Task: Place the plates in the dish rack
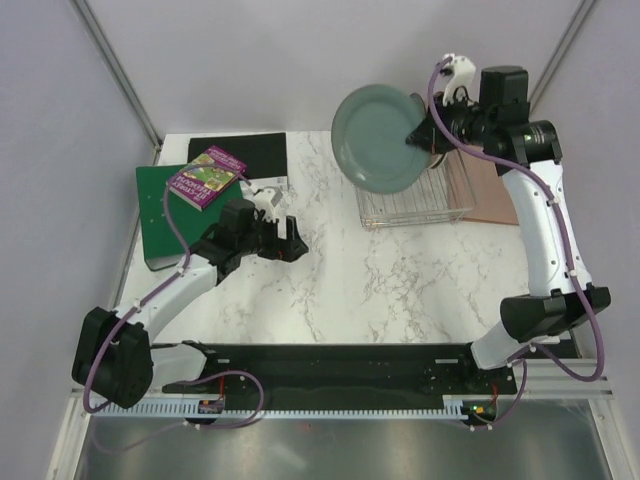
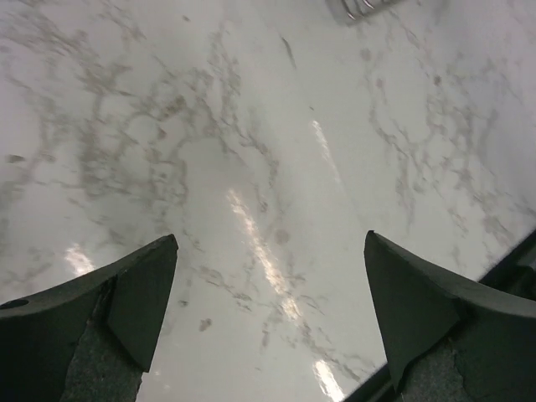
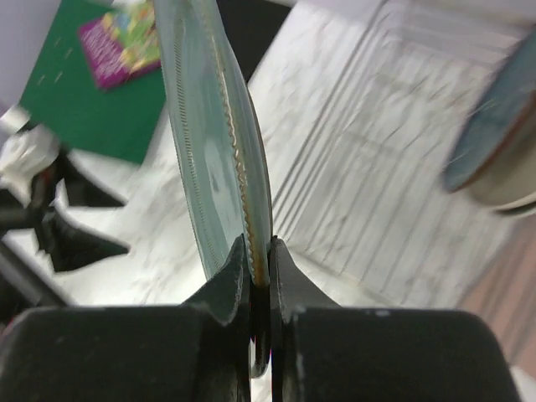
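Note:
My right gripper [image 1: 416, 136] is shut on the rim of a plain grey-green plate [image 1: 378, 140], holding it up on edge above the left end of the dish rack [image 1: 415, 205], a silver wire basket. The right wrist view shows the plate [image 3: 219, 126] edge-on, pinched between the fingers of that gripper [image 3: 260, 255], with the rack's wires [image 3: 377, 142] below. More plates [image 3: 498, 126], a dark blue one among them, stand upright at that view's right edge. My left gripper [image 1: 292, 243] [image 2: 268, 310] hangs open over bare marble, with nothing between its fingers.
A green binder [image 1: 160, 225] carrying a purple book [image 1: 206, 178] lies at the table's left. Behind them is a black mat [image 1: 240, 150]. A brown board [image 1: 482, 190] lies right of the rack. A corner of the rack [image 2: 360, 7] shows in the left wrist view.

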Tool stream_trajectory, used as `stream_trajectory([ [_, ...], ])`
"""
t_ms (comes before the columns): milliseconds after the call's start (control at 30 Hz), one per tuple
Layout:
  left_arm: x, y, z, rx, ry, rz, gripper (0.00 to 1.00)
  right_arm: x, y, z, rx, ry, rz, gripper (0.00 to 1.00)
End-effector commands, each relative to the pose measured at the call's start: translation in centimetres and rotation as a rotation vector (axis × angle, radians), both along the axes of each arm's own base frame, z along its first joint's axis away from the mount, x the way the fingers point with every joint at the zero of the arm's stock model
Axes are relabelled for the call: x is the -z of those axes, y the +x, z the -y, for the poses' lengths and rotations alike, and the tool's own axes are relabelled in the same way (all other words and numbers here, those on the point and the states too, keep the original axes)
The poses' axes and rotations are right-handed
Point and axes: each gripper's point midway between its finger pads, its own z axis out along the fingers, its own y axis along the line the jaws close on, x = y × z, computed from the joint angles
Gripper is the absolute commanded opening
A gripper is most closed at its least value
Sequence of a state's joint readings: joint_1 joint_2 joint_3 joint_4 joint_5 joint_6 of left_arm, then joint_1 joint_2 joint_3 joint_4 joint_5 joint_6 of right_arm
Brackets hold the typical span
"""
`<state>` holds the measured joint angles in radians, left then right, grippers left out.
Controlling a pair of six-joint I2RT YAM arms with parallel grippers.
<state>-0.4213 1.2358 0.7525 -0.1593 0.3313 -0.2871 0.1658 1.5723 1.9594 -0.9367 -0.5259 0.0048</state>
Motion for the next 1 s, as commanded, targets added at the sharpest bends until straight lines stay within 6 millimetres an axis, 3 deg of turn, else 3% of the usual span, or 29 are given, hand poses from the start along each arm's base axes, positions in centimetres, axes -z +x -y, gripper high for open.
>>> stream_trajectory([
  [0,-1.9,5.2,-5.6,-0.228,0.281,0.217,1.00,-6.6,8.0,5.4,0.432,-0.024,0.252,0.00],
  [33,-2.3,6.1,-7.0,-0.313,0.319,0.234,1.00,-7.2,9.0,6.2,0.491,-0.017,0.287,0.00],
  [67,-2.9,7.2,-9.6,-0.460,0.395,0.260,1.00,-8.1,10.5,6.3,0.526,0.008,0.359,0.00],
  [100,-3.3,7.5,-10.1,-0.472,0.412,0.276,1.00,-8.6,11.4,7.9,0.642,-0.006,0.400,0.00],
  [167,-4.3,8.0,-10.3,-0.471,0.410,0.295,1.00,-9.4,12.8,7.3,0.694,-0.008,0.481,0.00],
  [200,-4.7,8.1,-10.3,-0.463,0.408,0.306,1.00,-9.5,13.2,8.5,0.792,-0.041,0.499,0.00],
  [267,-4.9,8.1,-9.7,-0.435,0.391,0.306,1.00,-9.2,14.5,8.0,0.880,-0.085,0.525,0.00],
  [300,-4.8,8.1,-9.5,-0.438,0.381,0.298,1.00,-9.2,14.5,9.0,0.983,-0.114,0.531,0.00],
  [433,-4.0,8.4,-9.2,-0.418,0.370,0.272,1.00,-8.2,16.7,8.2,1.011,-0.145,0.540,0.00],
  [800,-3.2,8.2,-9.4,-0.409,0.347,0.237,1.00,-2.5,19.6,8.1,1.061,-0.354,0.482,0.00],
  [967,-2.8,8.1,-9.3,-0.401,0.337,0.222,1.00,1.3,20.8,7.4,1.020,-0.409,0.421,0.00],
])
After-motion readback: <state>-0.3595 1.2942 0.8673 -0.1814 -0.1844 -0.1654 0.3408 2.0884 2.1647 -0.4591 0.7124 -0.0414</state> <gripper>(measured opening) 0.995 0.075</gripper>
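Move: The right hand already grips the green plate by its rim. The rack slot beside the blue plate lies about 28 cm ahead, 8 cm to the right and 25 cm below. The blue plate stands some 28 cm ahead, 6 cm right and 23 cm down, the cream plate level with it and another 7 cm farther right. From the empty left hand the slot is roughly 37 cm ahead and 43 cm right, near its own height. Forward and a little right, about 20 cm in all ahead, the right arm swings the green plate over the rack, first rising slightly, then sinking some 10 cm while easing off. Its wrist turns clockwise about 50 degrees and rolls, bringing the plate on edge beside the standing plates; the fingers keep their pinch. The left hand, open and empty, withdraws left and forward, turning counter-clockwise. ##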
